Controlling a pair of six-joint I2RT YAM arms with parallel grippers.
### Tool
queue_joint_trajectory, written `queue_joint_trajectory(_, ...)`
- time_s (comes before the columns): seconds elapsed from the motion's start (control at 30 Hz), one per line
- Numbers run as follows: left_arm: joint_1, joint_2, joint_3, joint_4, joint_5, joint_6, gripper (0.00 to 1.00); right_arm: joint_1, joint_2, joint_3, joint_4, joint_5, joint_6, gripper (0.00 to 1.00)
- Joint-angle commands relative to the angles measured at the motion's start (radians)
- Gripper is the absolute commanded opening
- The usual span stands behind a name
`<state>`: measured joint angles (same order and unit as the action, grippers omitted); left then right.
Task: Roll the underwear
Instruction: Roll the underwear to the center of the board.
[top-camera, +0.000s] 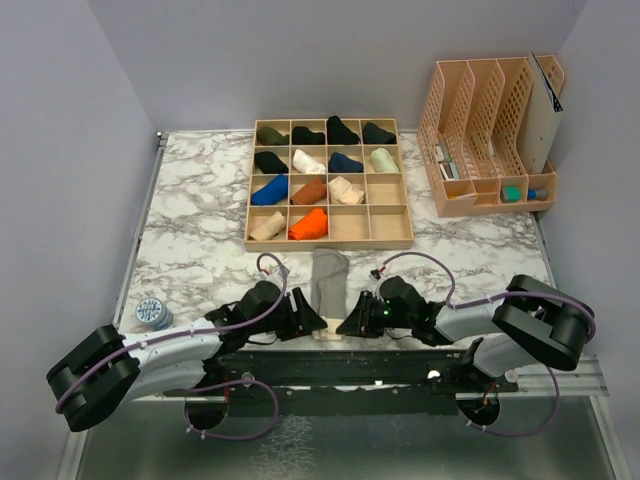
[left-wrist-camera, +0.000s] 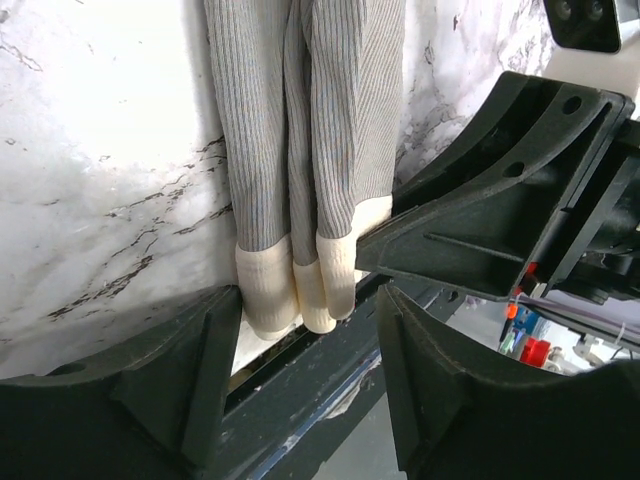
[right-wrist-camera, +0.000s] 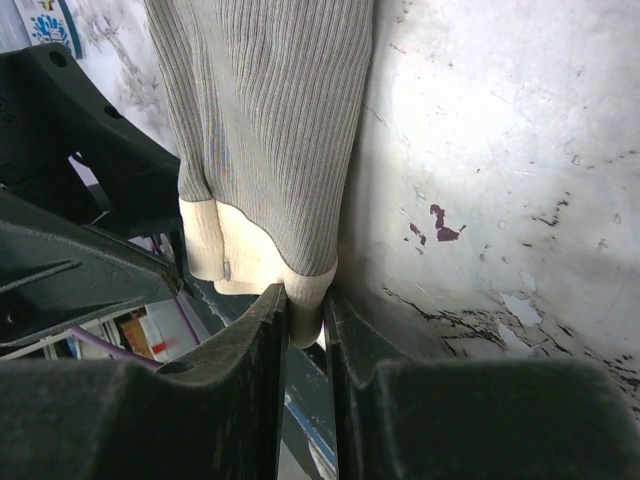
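The grey ribbed underwear (top-camera: 328, 283) lies folded lengthwise at the table's near edge, cream band toward me. In the left wrist view the underwear (left-wrist-camera: 300, 120) shows several folds, and its cream band (left-wrist-camera: 295, 290) lies just short of the edge. My left gripper (left-wrist-camera: 308, 302) is open around the band. The left finger (left-wrist-camera: 200, 370) is against the band and the right finger (left-wrist-camera: 430, 380) is apart from it. My right gripper (right-wrist-camera: 306, 300) is nearly shut on the right corner of the cream band (right-wrist-camera: 235, 255) of the underwear (right-wrist-camera: 270, 120). Both grippers meet at the band in the top view, left gripper (top-camera: 316, 326), right gripper (top-camera: 345, 326).
A wooden grid tray (top-camera: 328, 243) with rolled garments sits behind the underwear. A peach file organizer (top-camera: 490, 135) stands at the back right. A small round blue-patterned object (top-camera: 153, 313) lies at the near left. A black rail (top-camera: 380, 365) runs along the table's near edge.
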<state>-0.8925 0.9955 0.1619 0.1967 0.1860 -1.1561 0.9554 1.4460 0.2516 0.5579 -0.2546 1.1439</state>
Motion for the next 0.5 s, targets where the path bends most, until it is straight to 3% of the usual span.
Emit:
queue_joint_trajectory(0.0,-0.007,0.051,-0.031,-0.069,-0.091,-0.007,0.63,0.003,0.032,-0.044,-0.112,0.034,-0.025,0.25)
queue_joint_trajectory(0.47,-0.016,0.087,-0.033,-0.029,-0.110,-0.020,0.38,0.005,0.033,-0.046,-0.066,0.007,-0.044,0.27)
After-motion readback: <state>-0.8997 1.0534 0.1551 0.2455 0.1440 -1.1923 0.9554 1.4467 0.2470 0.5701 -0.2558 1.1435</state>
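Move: The left corner of the underwear's waistband lies just below the left hand's parted fingers, about 1 cm ahead, 1 cm right and 1 cm lower; the grey body runs on outward, its middle some 9 cm ahead and 2 cm right. The orange roll sits about 23 cm ahead and 3 cm left. The right hand already holds the waistband's right corner between its fingers; the left corner lies roughly 5 cm to its left and 1 cm ahead. The left fingers close on the waistband's left corner, coming in on both sides of its folds and squeezing them together, while that hand sinks about 1 cm and eases roughly half a centimetre forward. The right hand stays put, keeping its pinch on the right corner. ##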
